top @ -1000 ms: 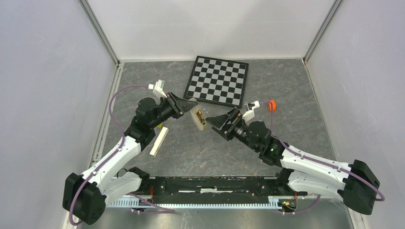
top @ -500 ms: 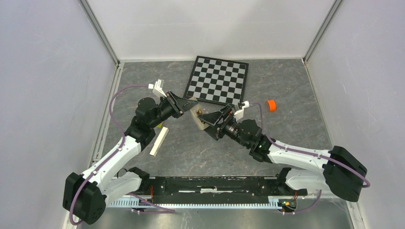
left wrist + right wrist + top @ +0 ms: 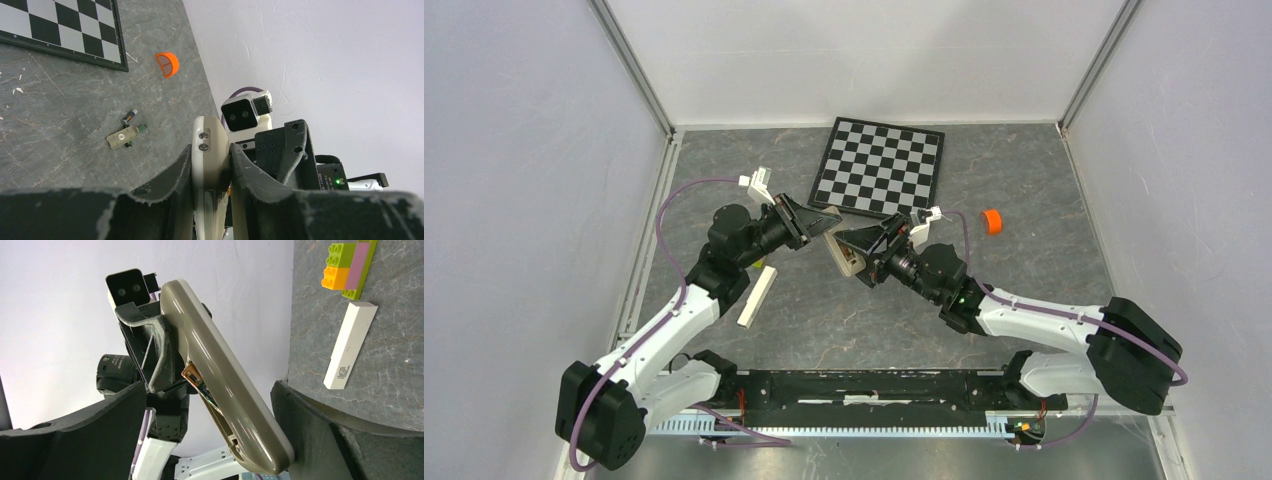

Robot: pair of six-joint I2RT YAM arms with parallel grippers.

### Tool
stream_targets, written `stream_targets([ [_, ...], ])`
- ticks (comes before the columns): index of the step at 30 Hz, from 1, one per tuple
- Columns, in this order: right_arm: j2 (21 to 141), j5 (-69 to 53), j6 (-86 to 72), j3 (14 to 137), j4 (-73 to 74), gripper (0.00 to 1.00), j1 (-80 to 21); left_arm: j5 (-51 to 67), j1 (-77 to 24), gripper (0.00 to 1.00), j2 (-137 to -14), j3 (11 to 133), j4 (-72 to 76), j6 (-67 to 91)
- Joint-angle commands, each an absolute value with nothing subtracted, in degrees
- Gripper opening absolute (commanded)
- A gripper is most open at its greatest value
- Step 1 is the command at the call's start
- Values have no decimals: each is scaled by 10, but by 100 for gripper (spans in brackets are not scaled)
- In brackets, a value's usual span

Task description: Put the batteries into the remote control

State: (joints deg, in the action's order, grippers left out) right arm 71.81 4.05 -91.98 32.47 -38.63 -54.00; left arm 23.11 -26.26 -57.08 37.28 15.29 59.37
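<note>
My left gripper (image 3: 832, 222) is shut on the remote control (image 3: 842, 255) and holds it off the floor, on edge. In the left wrist view the remote control (image 3: 209, 145) is pinched between my left gripper's (image 3: 211, 150) jaws. My right gripper (image 3: 851, 256) stands open with a finger on either side of the remote's lower end. The right wrist view shows the remote control (image 3: 220, 370) between my right gripper's (image 3: 210, 440) wide jaws, with its back recess open and a dark battery (image 3: 207, 392) inside. Loose batteries (image 3: 131, 116) lie on the floor beside a small tan lid (image 3: 122, 137).
A chessboard (image 3: 882, 167) lies at the back. An orange cap (image 3: 991, 220) sits right of it. A cream block (image 3: 757, 295) lies under the left arm, with stacked toy bricks (image 3: 350, 265) beyond it. Walls close in on three sides.
My right arm has swung left to the remote, and its open jaws now straddle the remote's end. The left gripper still holds the remote in the same place.
</note>
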Motion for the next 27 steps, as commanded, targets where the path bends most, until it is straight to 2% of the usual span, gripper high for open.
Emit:
stream_targets([
  [1, 725, 27, -946, 343, -427, 98, -532, 256, -263, 2, -567, 389, 185, 584],
  [8, 734, 8, -967, 334, -450, 83, -528, 258, -263, 2, -570, 386, 189, 582],
  [12, 734, 2, -974, 329, -455, 78, -523, 258, -263, 2, -572, 386, 196, 585],
  [17, 736, -14, -987, 323, -471, 76, -516, 260, -263, 2, -574, 384, 202, 587],
  [21, 737, -18, -987, 324, -476, 78, -513, 263, -263, 2, -576, 383, 205, 589],
  [27, 750, -39, -999, 324, -502, 70, -506, 264, -263, 2, -578, 378, 218, 595],
])
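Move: The remote, held by one end in the left fingers, already sits between the wide-open right fingers: its middle is about 1 cm left of the right hand and roughly level with it. Around 27 cm below that hand, the battery cover lies about 9 cm ahead and 16 cm right, the white block some 29 cm left and level fore-and-aft. From the left hand, the remote's middle is about 4 cm back, 3 cm right and 3 cm lower. Keeping its pinch on the end of the remote, the left hand lifts it slowly by a bit over 1 cm, with a slight tilt. The right fingers, straddling the remote, close by about a quarter of their range towards its two faces while that hand hardly travels and turns some 5 degrees; whether they touch can't be seen. ##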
